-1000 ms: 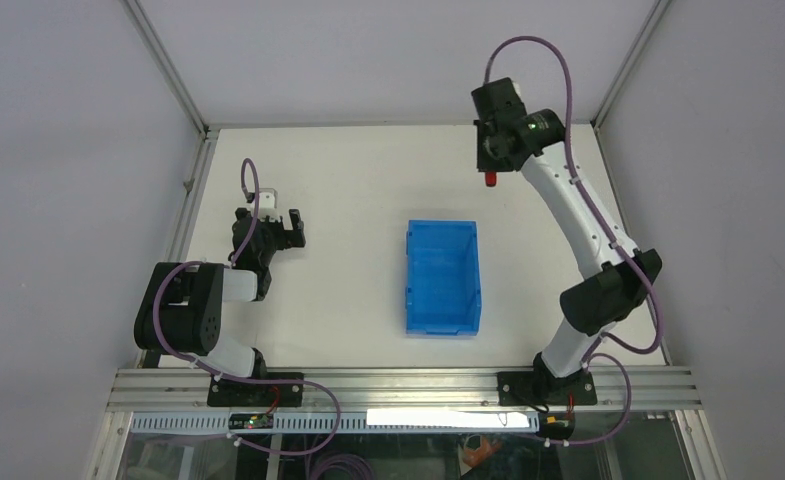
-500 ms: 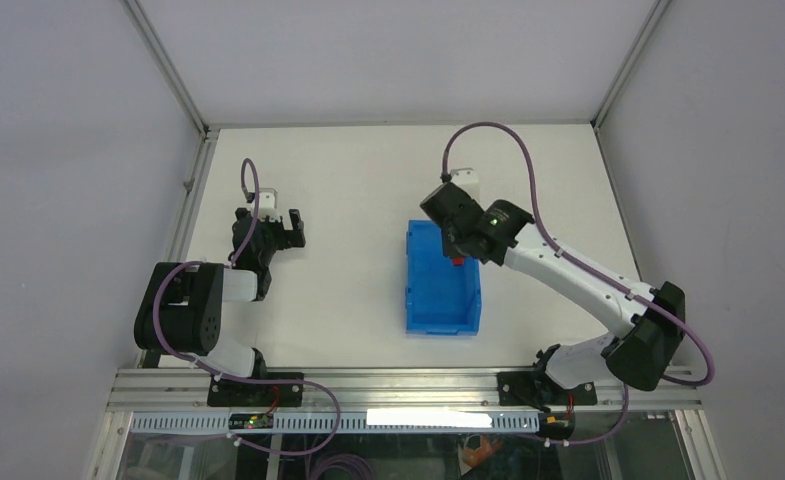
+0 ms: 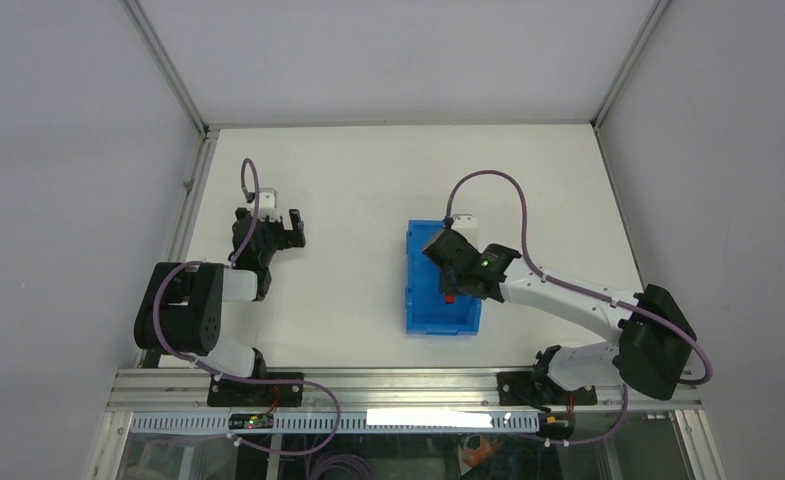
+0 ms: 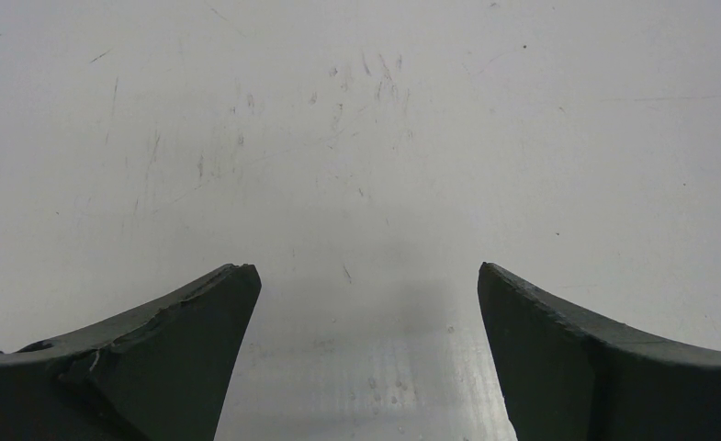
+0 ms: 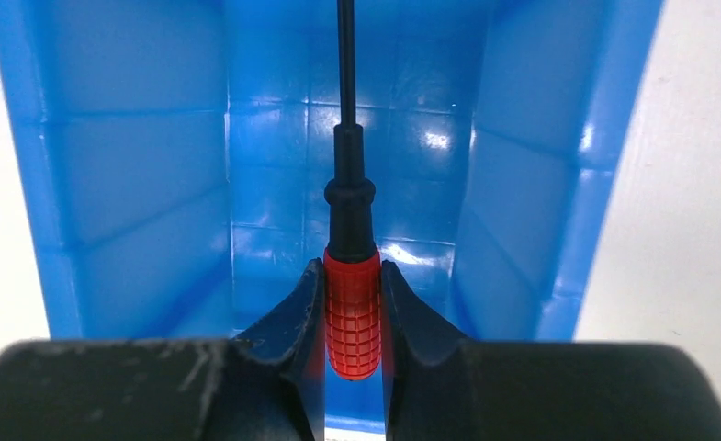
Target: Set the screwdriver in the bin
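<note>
The bright blue bin (image 3: 417, 300) stands on the white table, a little right of centre. My right gripper (image 3: 452, 290) is over the bin and shut on the screwdriver (image 5: 352, 312), its fingers pressing the red handle from both sides. The thin black shaft points away from the wrist over the bin's floor (image 5: 274, 193), between its walls. In the top view only a bit of the red handle (image 3: 449, 297) shows under the gripper. My left gripper (image 4: 366, 294) is open and empty, low over bare table at the far left (image 3: 286, 226).
A metal frame rail (image 3: 408, 385) runs along the table's near edge by the arm bases. Grey enclosure walls (image 3: 68, 150) close in the left, back and right sides. The table (image 3: 358, 180) is white and scuffed.
My right arm has swung from the table's back right toward the near side and come down over the bin, carrying the screwdriver. The left arm has not moved.
</note>
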Controlling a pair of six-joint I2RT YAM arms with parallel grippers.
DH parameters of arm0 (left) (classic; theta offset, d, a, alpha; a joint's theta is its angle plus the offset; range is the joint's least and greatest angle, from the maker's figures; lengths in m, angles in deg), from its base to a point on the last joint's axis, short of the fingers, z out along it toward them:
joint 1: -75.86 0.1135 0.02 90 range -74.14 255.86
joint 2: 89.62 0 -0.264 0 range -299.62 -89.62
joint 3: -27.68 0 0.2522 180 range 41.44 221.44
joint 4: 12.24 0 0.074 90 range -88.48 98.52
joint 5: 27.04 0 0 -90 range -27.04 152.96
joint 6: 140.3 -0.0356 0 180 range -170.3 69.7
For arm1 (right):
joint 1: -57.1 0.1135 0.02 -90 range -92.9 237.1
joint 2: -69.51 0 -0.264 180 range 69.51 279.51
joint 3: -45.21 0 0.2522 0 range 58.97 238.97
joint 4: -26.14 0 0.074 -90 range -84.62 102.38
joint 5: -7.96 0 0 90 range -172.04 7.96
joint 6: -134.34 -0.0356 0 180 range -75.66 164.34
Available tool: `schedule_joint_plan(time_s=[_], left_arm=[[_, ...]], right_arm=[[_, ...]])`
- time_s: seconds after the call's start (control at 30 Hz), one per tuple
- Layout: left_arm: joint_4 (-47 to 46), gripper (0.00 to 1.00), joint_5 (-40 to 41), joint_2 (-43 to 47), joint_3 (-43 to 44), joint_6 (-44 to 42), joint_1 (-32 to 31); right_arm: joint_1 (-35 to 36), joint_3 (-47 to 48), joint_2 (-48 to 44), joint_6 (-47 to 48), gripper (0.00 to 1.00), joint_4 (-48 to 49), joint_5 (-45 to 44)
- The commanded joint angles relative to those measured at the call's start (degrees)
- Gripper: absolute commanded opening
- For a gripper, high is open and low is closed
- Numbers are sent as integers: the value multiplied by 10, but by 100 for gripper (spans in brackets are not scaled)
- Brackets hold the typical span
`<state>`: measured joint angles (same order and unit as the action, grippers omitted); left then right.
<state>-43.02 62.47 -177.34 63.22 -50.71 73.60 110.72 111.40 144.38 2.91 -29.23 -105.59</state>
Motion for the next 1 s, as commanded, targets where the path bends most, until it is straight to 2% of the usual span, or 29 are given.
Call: schedule_joint_plan(time_s=[0.0, 0.17, 0.33, 0.57, 0.77, 0.83, 0.9, 0.93, 0.97], left_arm=[[-15, 99, -6, 13, 2, 9, -3], [-15, 99, -6, 13, 2, 9, -3], [-15, 99, -6, 14, 2, 9, -3], [-15, 99, -6, 13, 2, 9, -3], [-15, 99, -6, 13, 2, 9, -3], [-15, 99, -6, 13, 2, 9, -3], [-15, 99, -6, 13, 2, 9, -3], [-15, 99, -6, 13, 2, 9, -4], [-15, 99, -6, 13, 2, 9, -4]], right_arm=[[3, -21, 15, -41, 0, 98, 22], [4, -44, 43, -46, 3, 133, 27], [4, -44, 73, -49, 16, 120, 12], [4, -2, 69, -33, 46, 83, 10], [3, 92, 19, 15, 56, 15, -45], [2, 118, 3, 36, 64, -2, -64], [-6, 143, -8, 60, 76, -15, -74], [-15, 153, -13, 74, 83, -22, -81], [-26, 161, -19, 82, 95, -28, -81]])
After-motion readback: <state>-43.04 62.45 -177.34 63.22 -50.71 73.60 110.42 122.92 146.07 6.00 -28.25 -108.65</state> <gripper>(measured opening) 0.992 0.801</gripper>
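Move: Over the bin already, the right hand holds the screwdriver by its red handle, shaft pointing forward. The bin's middle lies about 3 cm ahead, 2 cm to the left and 5 cm below this hand, the floor there roughly 8 cm below. From the idle left hand, the bin's middle is some 44 cm to the right and 15 cm back, at about the same height. Lowering the screwdriver about 5 cm into the bin, the right hand eases slightly left, then opens its fingers near the lowest point and lets go of the handle. Still opening, it climbs away roughly 10 cm, drawing forward some 4 cm and a little left, while its fingertips tip up about 10 degrees. ##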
